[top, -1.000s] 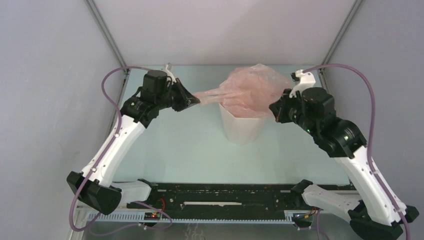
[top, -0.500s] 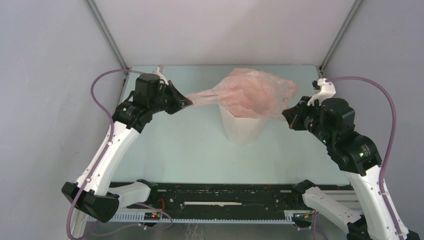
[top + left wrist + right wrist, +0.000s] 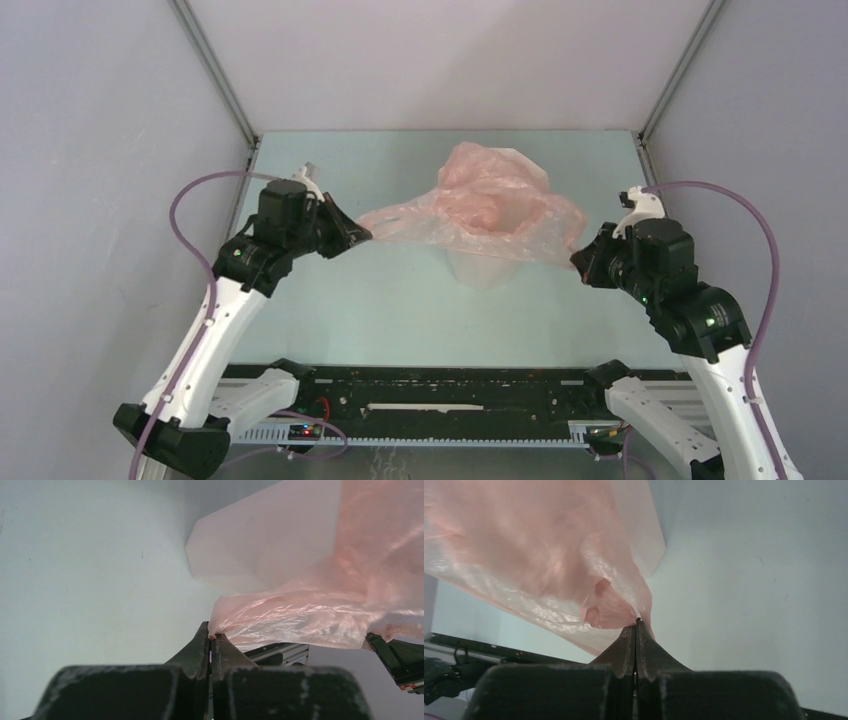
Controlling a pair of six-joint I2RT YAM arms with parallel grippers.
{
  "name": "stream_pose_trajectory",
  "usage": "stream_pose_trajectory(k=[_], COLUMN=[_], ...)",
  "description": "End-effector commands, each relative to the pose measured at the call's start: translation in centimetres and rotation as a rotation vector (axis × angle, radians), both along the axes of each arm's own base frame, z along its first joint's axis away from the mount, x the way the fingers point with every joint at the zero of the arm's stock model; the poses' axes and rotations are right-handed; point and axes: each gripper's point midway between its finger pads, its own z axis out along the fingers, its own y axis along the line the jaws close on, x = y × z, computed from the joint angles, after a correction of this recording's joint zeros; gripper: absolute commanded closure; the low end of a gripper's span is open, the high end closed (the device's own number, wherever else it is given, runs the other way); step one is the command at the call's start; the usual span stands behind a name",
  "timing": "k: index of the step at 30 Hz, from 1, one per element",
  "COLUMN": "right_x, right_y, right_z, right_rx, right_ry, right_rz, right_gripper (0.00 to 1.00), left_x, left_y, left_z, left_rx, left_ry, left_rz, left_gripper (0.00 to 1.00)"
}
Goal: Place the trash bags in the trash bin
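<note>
The pale-pink trash bag (image 3: 480, 205) is stretched wide over the translucent white trash bin (image 3: 484, 270), covering its rim. On the left, my left gripper (image 3: 366, 231) is shut on the bag's left edge; in the left wrist view the film (image 3: 300, 615) runs out of the left gripper's (image 3: 212, 636) pinched tips, with the bin's wall (image 3: 260, 545) behind. To the right of the bin, my right gripper (image 3: 577, 259) is shut on the bag's right edge; the right wrist view shows a crumpled fold (image 3: 609, 607) clamped at the right gripper's (image 3: 638, 622) tips.
The bin stands mid-table on the pale green tabletop (image 3: 360, 310). Grey enclosure walls rise at the left, right and back, with metal corner posts (image 3: 215, 75). The black base rail (image 3: 440, 390) runs along the near edge.
Both grippers have moved outward and toward the near edge, pulling the bag wider and lower over the bin. The bag has flattened and spread past the rim.
</note>
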Motion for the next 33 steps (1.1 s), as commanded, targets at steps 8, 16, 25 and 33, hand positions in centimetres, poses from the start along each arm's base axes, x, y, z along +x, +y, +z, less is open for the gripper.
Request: stream_pose_trajectory(k=[8,16,25,33], right_x=[8.0,2.6,-0.1,4.0], right_y=[1.5,1.5,1.2,3.4], right_z=[-2.0,0.9,6.3,10.1], right_rx=[-0.007,-0.014,-0.082,-0.256], right_ry=[-0.031,-0.038,-0.207,-0.308], right_rz=[0.023,0.138,0.238,0.336], right_gripper=[0.97,0.64,0.18,0.14], left_x=[7.5,4.1,1.4,2.5], left_y=[-4.3,-3.4,0.2,-6.1], left_z=[-1.5,1.1,5.6,11.0], left_rx=[-0.022,0.026,0.170,0.254], left_ry=[-0.007,-0.113,-0.302,-0.561], left_rz=[-0.097,-0.182,-0.152,-0.432], left_gripper=[0.99,0.69,0.14,0.03])
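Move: With both hands I already pinch the edges of the trash bag draped over the trash bin. From my left hand the bin's middle lies about 22 cm to the right, 7 cm ahead and some 14 cm below; the heaped bag on it is roughly 19 cm right, 5 cm ahead, a little lower. From my right hand the bin is about 14 cm left, 12 cm ahead, 14 cm below, the bag some 17 cm left and 10 cm ahead. I swing both hands forward and down together, about 6 cm each way, my left also drifting right, carrying the pinched bag edges with them. There I open both grippers wide and let go of the bag, then draw back and lift some 14 cm clear, tipping the fingers upward and easing slightly forward again at the top. ##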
